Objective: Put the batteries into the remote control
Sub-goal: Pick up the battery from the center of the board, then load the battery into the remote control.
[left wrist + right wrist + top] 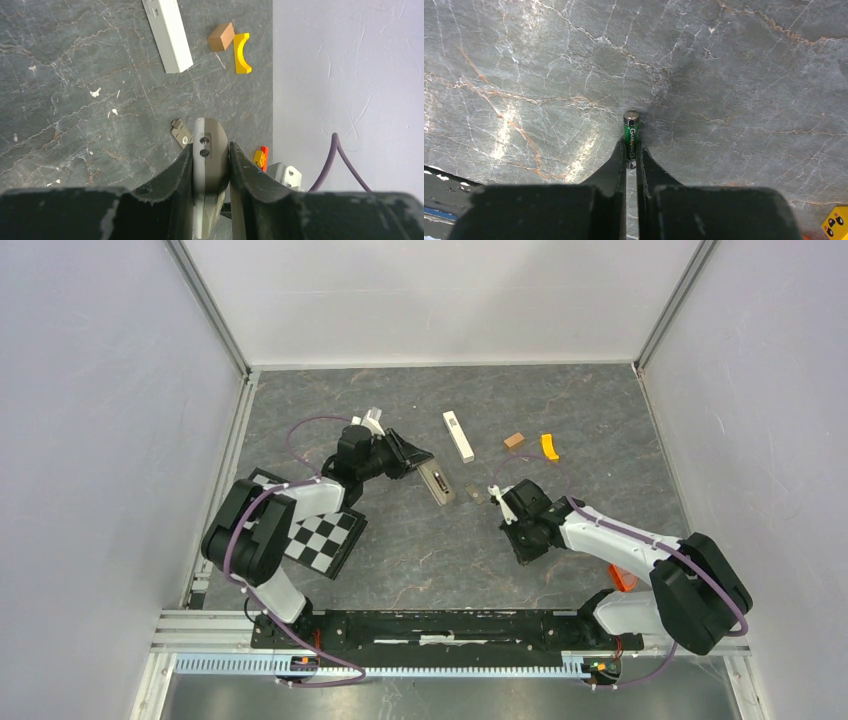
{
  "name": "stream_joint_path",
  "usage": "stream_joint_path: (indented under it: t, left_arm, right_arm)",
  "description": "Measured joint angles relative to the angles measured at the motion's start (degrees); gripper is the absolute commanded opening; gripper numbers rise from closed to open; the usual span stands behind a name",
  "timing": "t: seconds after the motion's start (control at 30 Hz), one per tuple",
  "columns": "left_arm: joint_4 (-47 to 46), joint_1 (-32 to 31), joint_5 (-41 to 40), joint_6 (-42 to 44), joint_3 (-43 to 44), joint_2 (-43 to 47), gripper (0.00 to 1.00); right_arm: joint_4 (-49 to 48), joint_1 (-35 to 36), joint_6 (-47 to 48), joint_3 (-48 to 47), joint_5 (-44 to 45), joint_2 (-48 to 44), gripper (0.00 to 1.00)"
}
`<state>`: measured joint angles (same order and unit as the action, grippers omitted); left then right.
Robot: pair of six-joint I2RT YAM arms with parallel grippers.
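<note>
My left gripper is shut on the remote control, which shows its grey-olive back. In the left wrist view the remote stands on edge between the fingers of the left gripper. My right gripper points down at the table right of the remote. In the right wrist view the right gripper is shut on a green battery, whose metal end sticks out past the fingertips just above the table. I see no other batteries.
A small grey cover piece lies just right of the remote and shows in the left wrist view. A long white bar, a brown block and a yellow curved piece lie behind. A checkerboard sits at the left.
</note>
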<state>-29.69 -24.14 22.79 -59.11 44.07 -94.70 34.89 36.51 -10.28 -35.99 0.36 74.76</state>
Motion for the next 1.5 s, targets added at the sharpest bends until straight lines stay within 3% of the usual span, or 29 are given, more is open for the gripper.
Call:
stream_joint_path:
  t: [0.47, 0.87, 1.13, 1.5]
  left_arm:
    - [-10.4, -5.8, 9.5, -2.8, 0.8, -11.2, 0.02]
    - [-21.9, -9.4, 11.1, -6.6, 1.9, -21.7, 0.02]
    - [-30.9, -10.0, 12.0, -9.7, 1.9, -24.7, 0.02]
    - [-35.4, -10.7, 12.4, -10.6, 1.6, -26.2, 0.02]
  right_arm:
    - [-1.0, 0.2, -3.1, -2.4, 0.4, -0.2, 0.0]
    - [-3.8, 0.2, -5.5, -8.9, -6.0, 0.3, 0.0]
    - [-7.2, 0.2, -6.8, -11.2, -8.3, 3.4, 0.0]
    - [-8.9, 0.2, -7.2, -13.2, -8.1, 6.4, 0.03]
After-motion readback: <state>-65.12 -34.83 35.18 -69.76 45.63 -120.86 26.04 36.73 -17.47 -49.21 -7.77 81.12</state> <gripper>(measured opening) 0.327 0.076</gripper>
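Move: The right fingers are already shut on the green battery at the board; the remote's open compartment, facing up, lies about 16 cm ahead of them, 18 cm left and 9 cm higher. From the left hand, which still holds the remote, the battery is some 22 cm back, 21 cm right and 11 cm down. The loose battery cover lies roughly 5 cm back, 12 cm right and 11 cm below that hand; the white remote is about 9 cm ahead, 7 cm right and 11 cm below. After barely stirring at first, the right hand keeps its pinch on the battery and lifts it off the board, going left some 9 cm, forward about 7 and up 5 to 6 towards the remote's compartment, its left side tilting up as it goes. The left hand brings the remote to meet it, about 10 cm right, then less and less back and down (some 6 cm each), turning about 20 degrees clockwise while its left side dips and its fingers stay shut on the remote. ##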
